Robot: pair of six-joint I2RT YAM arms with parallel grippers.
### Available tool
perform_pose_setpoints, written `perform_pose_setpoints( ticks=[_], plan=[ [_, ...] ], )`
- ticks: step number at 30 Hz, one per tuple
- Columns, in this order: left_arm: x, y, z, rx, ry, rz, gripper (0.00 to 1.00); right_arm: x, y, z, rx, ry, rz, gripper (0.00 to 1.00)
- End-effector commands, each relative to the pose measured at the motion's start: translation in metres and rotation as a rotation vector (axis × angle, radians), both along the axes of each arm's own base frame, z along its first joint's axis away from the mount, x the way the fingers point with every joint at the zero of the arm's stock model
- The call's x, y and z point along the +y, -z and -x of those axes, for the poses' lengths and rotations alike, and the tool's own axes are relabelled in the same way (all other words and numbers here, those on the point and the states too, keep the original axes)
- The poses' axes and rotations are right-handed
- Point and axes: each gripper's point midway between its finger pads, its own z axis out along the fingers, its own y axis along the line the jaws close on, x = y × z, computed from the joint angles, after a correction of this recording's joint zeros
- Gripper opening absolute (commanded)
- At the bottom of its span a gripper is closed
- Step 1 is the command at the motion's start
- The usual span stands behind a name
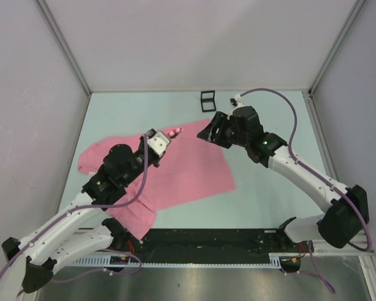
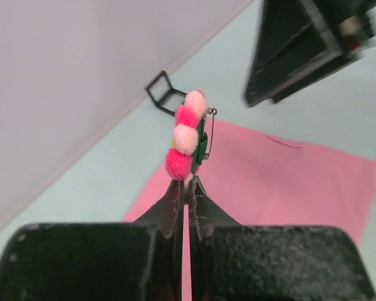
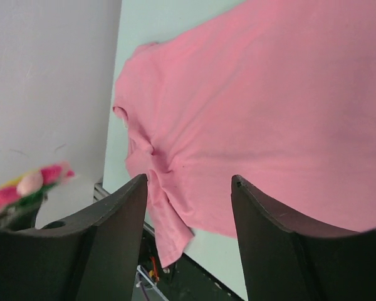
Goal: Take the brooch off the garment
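The brooch (image 2: pixel 188 135), a small flower of pink and pale pompoms with a green back and a metal pin, stands edge-on between the tips of my left gripper (image 2: pixel 189 185), which is shut on its lower end. It hangs above the far edge of the garment (image 2: pixel 269 179), apart from the cloth. From above, the brooch (image 1: pixel 175 132) sits at the tip of the left gripper (image 1: pixel 170 135). The pink garment (image 1: pixel 182 172) lies flat on the table, rumpled at its near-left end. My right gripper (image 1: pixel 205 133) hovers open just right of the brooch, with nothing between its fingers (image 3: pixel 122 207); under them lies the garment (image 3: pixel 257 106).
A small black square frame box (image 1: pixel 207 100) stands at the back of the table, also in the left wrist view as the black box (image 2: pixel 165 91). Grey walls close in the left, back and right sides. A black rail (image 1: pixel 207 241) runs along the near edge.
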Motion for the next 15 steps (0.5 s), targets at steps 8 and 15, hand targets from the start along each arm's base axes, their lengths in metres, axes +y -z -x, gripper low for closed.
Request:
perform_pose_setpoints(
  ticks=[8,15],
  plan=[
    [-0.064,-0.006,-0.110,-0.215,-0.068,-0.220,0.00,-0.156,-0.007,0.013,-0.037,0.310,0.210,0.60],
    [-0.126,0.065,-0.208,-0.135,-0.029,-0.388,0.01,-0.221,-0.006,0.027,-0.062,0.411,0.201,0.60]
  ],
)
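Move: My left hand still holds the brooch up in the air. The open black frame near the far table edge lies about 41 cm ahead of my left hand, 15 cm to its right and 28 cm below. The garment's middle is some 8 cm ahead, 5 cm left and 29 cm down. From my right hand, the black frame lies some 35 cm ahead, 3 cm right and 23 cm lower. Keeping the brooch pinched in its shut fingers, I sweep my left hand forward about 16 cm, bearing right and then sinking as well, out over the garment towards the black frame, its left side rolling up some 20 degrees. My right hand, empty and still open, clears off about 20 cm to its right, turning clockwise. ##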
